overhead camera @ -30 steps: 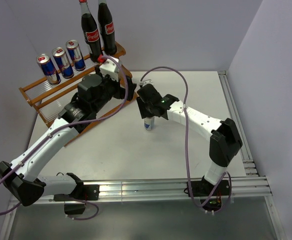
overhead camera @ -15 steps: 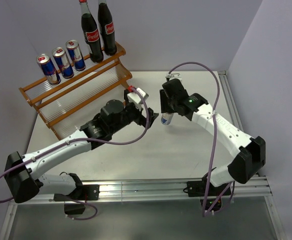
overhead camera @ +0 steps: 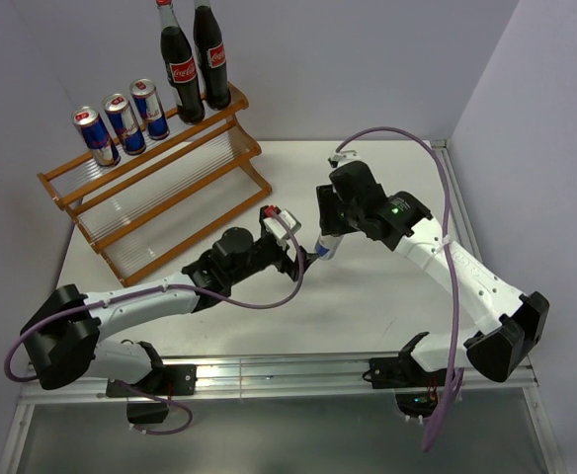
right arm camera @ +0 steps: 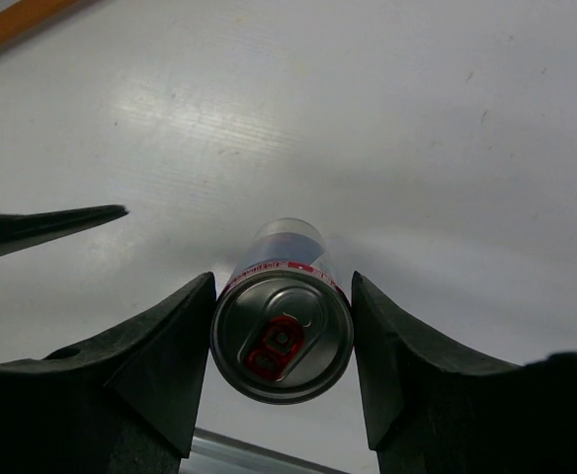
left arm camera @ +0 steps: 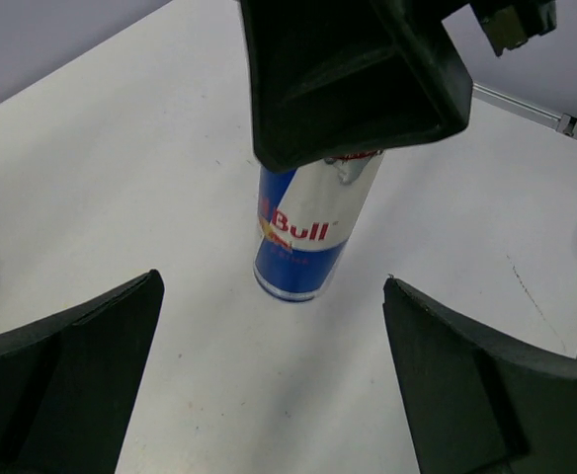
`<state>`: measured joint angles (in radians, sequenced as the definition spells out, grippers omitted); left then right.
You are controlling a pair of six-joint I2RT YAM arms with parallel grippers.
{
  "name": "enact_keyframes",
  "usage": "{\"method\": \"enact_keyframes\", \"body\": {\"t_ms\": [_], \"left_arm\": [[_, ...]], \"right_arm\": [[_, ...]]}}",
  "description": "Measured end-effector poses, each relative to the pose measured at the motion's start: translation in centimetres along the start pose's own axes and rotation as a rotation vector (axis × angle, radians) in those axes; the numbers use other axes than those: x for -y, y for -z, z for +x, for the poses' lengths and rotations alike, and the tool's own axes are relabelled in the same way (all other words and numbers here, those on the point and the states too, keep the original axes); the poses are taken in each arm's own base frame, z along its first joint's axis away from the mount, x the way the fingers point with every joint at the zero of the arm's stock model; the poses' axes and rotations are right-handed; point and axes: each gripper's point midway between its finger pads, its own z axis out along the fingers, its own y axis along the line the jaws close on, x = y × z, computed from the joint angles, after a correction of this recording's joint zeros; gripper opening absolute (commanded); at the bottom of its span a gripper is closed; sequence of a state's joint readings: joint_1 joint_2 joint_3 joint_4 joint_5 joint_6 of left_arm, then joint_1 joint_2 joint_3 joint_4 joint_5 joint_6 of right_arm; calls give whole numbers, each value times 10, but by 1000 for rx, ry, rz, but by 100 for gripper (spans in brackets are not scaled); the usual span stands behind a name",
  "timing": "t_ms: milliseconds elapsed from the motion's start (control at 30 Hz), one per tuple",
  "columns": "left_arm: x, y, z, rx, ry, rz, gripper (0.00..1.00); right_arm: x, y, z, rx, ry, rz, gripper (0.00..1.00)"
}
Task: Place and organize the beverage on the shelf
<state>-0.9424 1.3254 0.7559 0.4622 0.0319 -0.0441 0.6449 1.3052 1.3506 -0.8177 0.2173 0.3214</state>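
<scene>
A blue-and-silver energy-drink can (overhead camera: 325, 245) (right arm camera: 282, 339) hangs slightly tilted above the middle of the table, and my right gripper (overhead camera: 332, 229) (right arm camera: 283, 286) is shut on its top from above. My left gripper (overhead camera: 304, 259) (left arm camera: 272, 296) is just left of that can, open wide and empty, with the can (left arm camera: 308, 232) ahead of its fingers. The shelf (overhead camera: 185, 202) stands at the back left. Its top tier holds three more cans (overhead camera: 123, 123) and two cola bottles (overhead camera: 182, 61). The held can's base is clear of the table.
The shelf's two lower tiers (overhead camera: 170, 178) show only their clear ribbed panels. A metal rail (overhead camera: 466, 247) runs along the table's right edge. A purple cable (overhead camera: 407, 138) loops above the right arm. Walls close the back and the right side.
My left gripper has drawn back from the bottles on the shelf and come down beside the can. My right gripper has carried the can a little to the right.
</scene>
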Motion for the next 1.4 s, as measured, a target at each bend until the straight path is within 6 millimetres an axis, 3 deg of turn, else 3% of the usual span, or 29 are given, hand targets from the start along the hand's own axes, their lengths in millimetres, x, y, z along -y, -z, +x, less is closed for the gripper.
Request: {"method": "enact_keyframes", "body": {"t_ms": [300,533,633,733,833,867,933,1033,1100,1233,1267,1400], "left_arm": [[10,3,13,39,-75,-15,99],[11,5,9,77,-92,-58,99],[9,5,5,92,-91,-78,91],[8,5,4,95,-93,-90,70],[9,6,4,96,-94,-93,58],[10,6,4,96,-92,-95,47],[11,8,4,95,-91,-95,40],[10,11,5,90,-88,-103,11],[9,12,4,92,-84,-111,1],[6,15,1,95,-74,-129,0],[5,17,-1,101,-71,-136,0],[-1,22,-11,129,-57,-170,0]], "right_arm": [[-43,30,5,1,96,-87,23],[-70,51,1,28,133,-143,24],[-72,53,0,30,136,-137,24],[-73,51,-1,30,138,-126,24],[-75,48,-1,27,135,-121,25],[-76,48,-2,28,135,-122,25],[-78,46,-3,29,135,-125,28],[-81,46,-2,26,136,-138,42],[-83,46,-4,32,134,-145,57],[-87,46,-8,48,128,-161,77],[-88,47,-10,54,119,-165,87],[-88,48,-18,86,96,-170,96]]}}
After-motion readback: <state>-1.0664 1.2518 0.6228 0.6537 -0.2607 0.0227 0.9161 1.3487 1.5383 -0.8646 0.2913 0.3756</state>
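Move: The Red Bull can is already pinched near its top by the right hand, its middle some 4 cm below those fingers. From the open left gripper the can's middle lies about 4 cm ahead, 6 cm right and 4 cm below. The left gripper that it is brought to stands some 4 cm back, 6 cm left and level from the right hand. The shelf's lower right corner is roughly 27 cm ahead, 9 cm left and 18 cm below the left gripper. The can is carried by the right hand left, back and up, about 8 cm in all, in between the wide-open left fingers. The left hand stays nearly put, tips its fingers up slightly, then closes on the can around the middle. Only then does the right hand spread its fingers, while both hands drift a little left and up. ##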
